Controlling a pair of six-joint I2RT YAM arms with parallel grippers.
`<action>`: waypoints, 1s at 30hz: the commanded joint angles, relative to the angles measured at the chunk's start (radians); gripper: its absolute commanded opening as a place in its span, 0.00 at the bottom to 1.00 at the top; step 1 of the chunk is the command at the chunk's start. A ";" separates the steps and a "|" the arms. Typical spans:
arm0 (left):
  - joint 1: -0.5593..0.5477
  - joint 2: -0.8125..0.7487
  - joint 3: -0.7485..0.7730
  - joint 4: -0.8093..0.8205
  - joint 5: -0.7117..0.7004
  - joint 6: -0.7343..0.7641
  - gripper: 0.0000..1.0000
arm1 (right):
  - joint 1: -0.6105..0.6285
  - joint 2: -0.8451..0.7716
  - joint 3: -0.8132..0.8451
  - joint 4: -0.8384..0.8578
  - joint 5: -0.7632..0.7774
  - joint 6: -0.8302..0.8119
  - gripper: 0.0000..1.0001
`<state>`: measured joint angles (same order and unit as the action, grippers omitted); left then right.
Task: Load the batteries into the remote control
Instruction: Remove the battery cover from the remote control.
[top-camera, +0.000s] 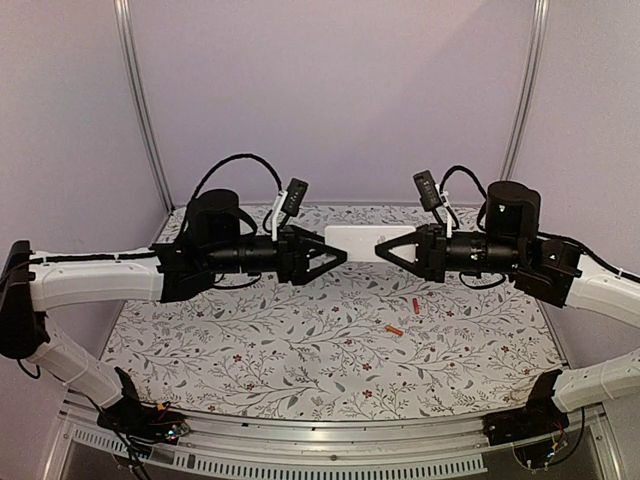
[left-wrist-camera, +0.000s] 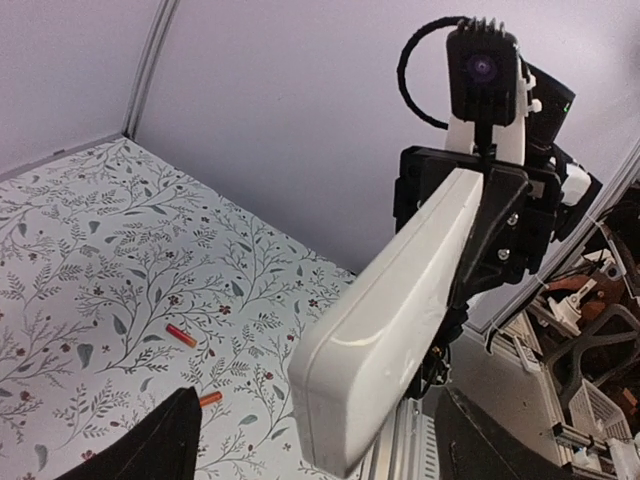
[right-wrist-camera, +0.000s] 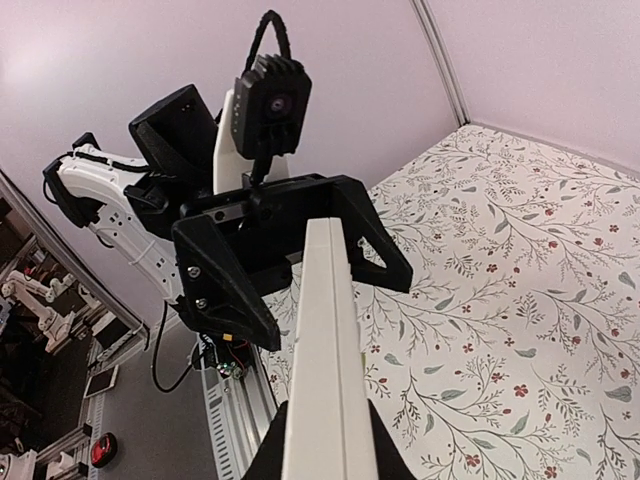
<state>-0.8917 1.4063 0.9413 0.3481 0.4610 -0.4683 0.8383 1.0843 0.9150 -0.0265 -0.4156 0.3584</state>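
The white remote control (top-camera: 350, 243) hangs level in the air between both arms. My right gripper (top-camera: 382, 250) is shut on its right end; in the right wrist view the remote control (right-wrist-camera: 330, 340) runs edge-on out from between the fingers (right-wrist-camera: 268, 452). My left gripper (top-camera: 338, 256) is open, its fingers (left-wrist-camera: 150, 440) standing wide on either side of the remote control's (left-wrist-camera: 400, 290) near end without touching it. Two orange-red batteries (top-camera: 414, 304) (top-camera: 393, 329) lie loose on the floral table below the right gripper, and both batteries (left-wrist-camera: 181, 335) (left-wrist-camera: 210, 398) also show in the left wrist view.
The floral tablecloth (top-camera: 280, 340) covers the table between plain walls with metal corner posts (top-camera: 140, 100). An aluminium rail (top-camera: 330, 450) runs along the near edge by the arm bases. Beyond the table's edge, clutter and racks (left-wrist-camera: 600, 400) stand in the room.
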 joint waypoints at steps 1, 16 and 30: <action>0.000 0.053 0.014 0.119 0.054 -0.072 0.76 | -0.023 0.027 -0.002 0.119 -0.126 0.011 0.00; 0.040 0.077 -0.016 0.195 -0.053 -0.173 0.43 | -0.098 0.116 -0.017 0.220 -0.250 0.060 0.00; 0.084 0.127 -0.004 0.132 -0.061 -0.176 0.11 | -0.193 0.171 -0.061 0.398 -0.381 0.157 0.00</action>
<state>-0.8452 1.4845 0.9417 0.5201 0.4400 -0.6460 0.6605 1.2400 0.8745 0.2375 -0.7246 0.4770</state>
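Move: The remote control is already in the right gripper, its middle about 2 cm to the left of that hand and level with it. From the left hand, whose open fingers already straddle the remote's left end, the middle lies some 5 cm to the right and 1 cm ahead, about 1 cm higher. On the table roughly 31 cm below the right hand, the orange battery lies about 4 cm ahead and 6 cm right, the red battery about 11 cm ahead and 12 cm right. The remote's left end gets pinched between the left fingers, which shut from wide open to nearly closed as that hand eases about 1 cm right onto it. The right hand keeps its grip on the other end, and the two hands go forward together some 3.5 cm, the right one sinking about 1.5 cm and each wrist turning roughly 10 degrees. ##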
